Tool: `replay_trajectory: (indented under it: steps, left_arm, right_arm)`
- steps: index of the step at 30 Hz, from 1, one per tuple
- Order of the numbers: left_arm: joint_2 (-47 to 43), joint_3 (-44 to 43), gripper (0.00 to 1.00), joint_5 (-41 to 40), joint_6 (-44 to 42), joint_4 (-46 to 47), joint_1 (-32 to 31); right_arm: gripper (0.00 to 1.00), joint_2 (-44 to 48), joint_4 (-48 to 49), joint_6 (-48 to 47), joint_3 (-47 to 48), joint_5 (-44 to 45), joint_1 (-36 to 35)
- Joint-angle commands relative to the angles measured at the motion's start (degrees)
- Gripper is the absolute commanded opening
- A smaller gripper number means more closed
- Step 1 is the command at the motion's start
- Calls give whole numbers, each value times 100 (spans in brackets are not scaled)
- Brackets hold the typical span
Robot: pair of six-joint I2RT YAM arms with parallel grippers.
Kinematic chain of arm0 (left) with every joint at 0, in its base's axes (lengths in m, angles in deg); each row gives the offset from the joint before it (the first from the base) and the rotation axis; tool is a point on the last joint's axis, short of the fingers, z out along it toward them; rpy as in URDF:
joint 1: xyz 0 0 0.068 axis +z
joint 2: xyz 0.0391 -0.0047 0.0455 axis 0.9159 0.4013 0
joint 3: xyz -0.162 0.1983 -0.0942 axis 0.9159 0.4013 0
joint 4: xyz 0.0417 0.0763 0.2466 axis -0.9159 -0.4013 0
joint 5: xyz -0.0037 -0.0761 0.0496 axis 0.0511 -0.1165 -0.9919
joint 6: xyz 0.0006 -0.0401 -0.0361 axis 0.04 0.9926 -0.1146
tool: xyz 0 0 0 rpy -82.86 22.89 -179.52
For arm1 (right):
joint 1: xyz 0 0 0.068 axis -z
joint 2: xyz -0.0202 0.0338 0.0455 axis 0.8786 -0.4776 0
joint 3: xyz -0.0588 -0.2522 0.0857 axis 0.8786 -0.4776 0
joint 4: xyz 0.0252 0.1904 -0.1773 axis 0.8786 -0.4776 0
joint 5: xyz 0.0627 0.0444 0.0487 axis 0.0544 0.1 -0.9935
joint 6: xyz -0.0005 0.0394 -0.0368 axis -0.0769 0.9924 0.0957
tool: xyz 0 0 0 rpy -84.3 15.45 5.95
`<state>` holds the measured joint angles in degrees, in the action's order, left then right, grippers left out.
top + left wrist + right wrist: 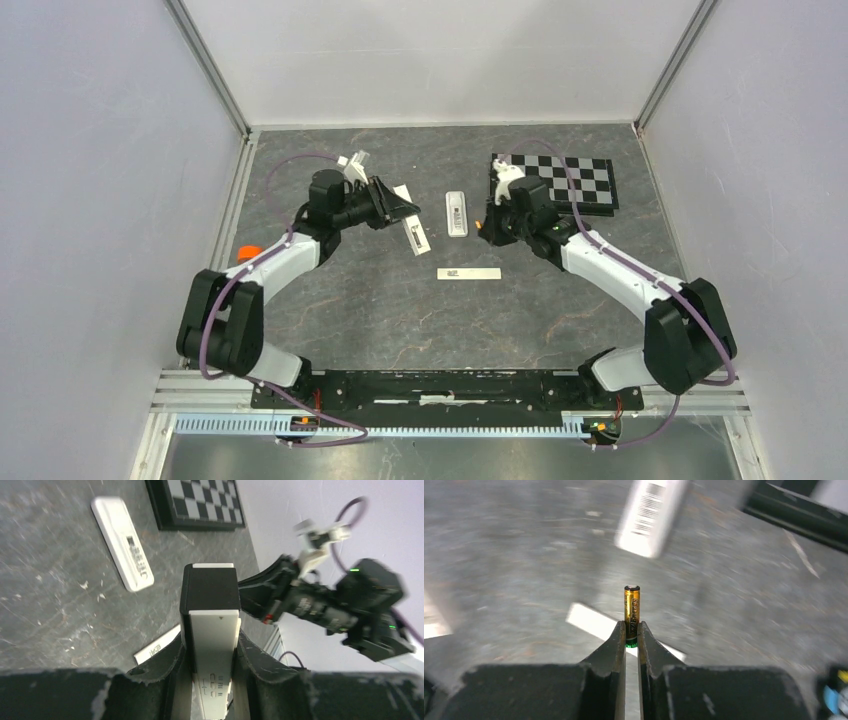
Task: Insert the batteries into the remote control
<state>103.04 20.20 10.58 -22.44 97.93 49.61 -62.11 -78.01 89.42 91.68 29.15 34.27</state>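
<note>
My left gripper (405,215) (212,650) is shut on the remote control (418,240) (212,630), a white handset held above the table. Its back faces the left wrist camera, showing an arrow and embossed marks, with a black section at the far end. My right gripper (484,230) (632,626) is shut on the lower end of one of the batteries (632,605). This slim gold-wrapped cell with a green band sticks straight out past the fingertips, off the table. The two grippers face each other a short way apart.
A white rounded piece with dark marks (456,213) (122,542) lies on the table between the grippers. A slim white bar with a label (468,273) (156,650) lies nearer the bases. A checkerboard (560,180) (200,502) sits at the back right. Walls enclose three sides.
</note>
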Motion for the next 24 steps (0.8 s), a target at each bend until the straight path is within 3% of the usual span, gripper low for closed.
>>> replay_trajectory:
  steps: [1,9,15,24]
  left_arm:
    - [290,-4,7,364,344,686,-117]
    - [268,293,7,337,435,1080,-186]
    - [342,534,7,346,994,1962,-199]
    - [394,628,7,380,1428,2471,-197]
  right_arm:
    - [11,306,656,-215,421,-1398,-414]
    - [12,269,599,-174,834,-1894,-820]
    - [13,58,609,-98,1153,-2100,-1050]
    - [15,-254,3,-276,1590,-1613,-1269]
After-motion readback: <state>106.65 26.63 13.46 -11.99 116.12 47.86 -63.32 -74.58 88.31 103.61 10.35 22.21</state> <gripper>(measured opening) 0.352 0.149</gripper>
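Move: From the right hand, which already pinches a battery, the open battery slot of the held remote control is some 16 cm left, 6 cm back and 7 cm higher. On the table roughly 10 cm below, the lying remote is about 10 cm ahead and 6 cm left; the white strip is 5 cm back and 3 cm left. From the left hand, still gripping the remote control, that battery is about 16 cm right, 1 cm back and 9 cm below. Sweep the right gripper about 13 cm left while raising it some 10 cm and drawing it back, swinging its fingers counter-clockwise and rolling its left side up, so the pinched battery comes to the open slot. Keep the left grip on the remote control: dip slightly and shift right towards the battery, then rise back and roll its left side down a little. ##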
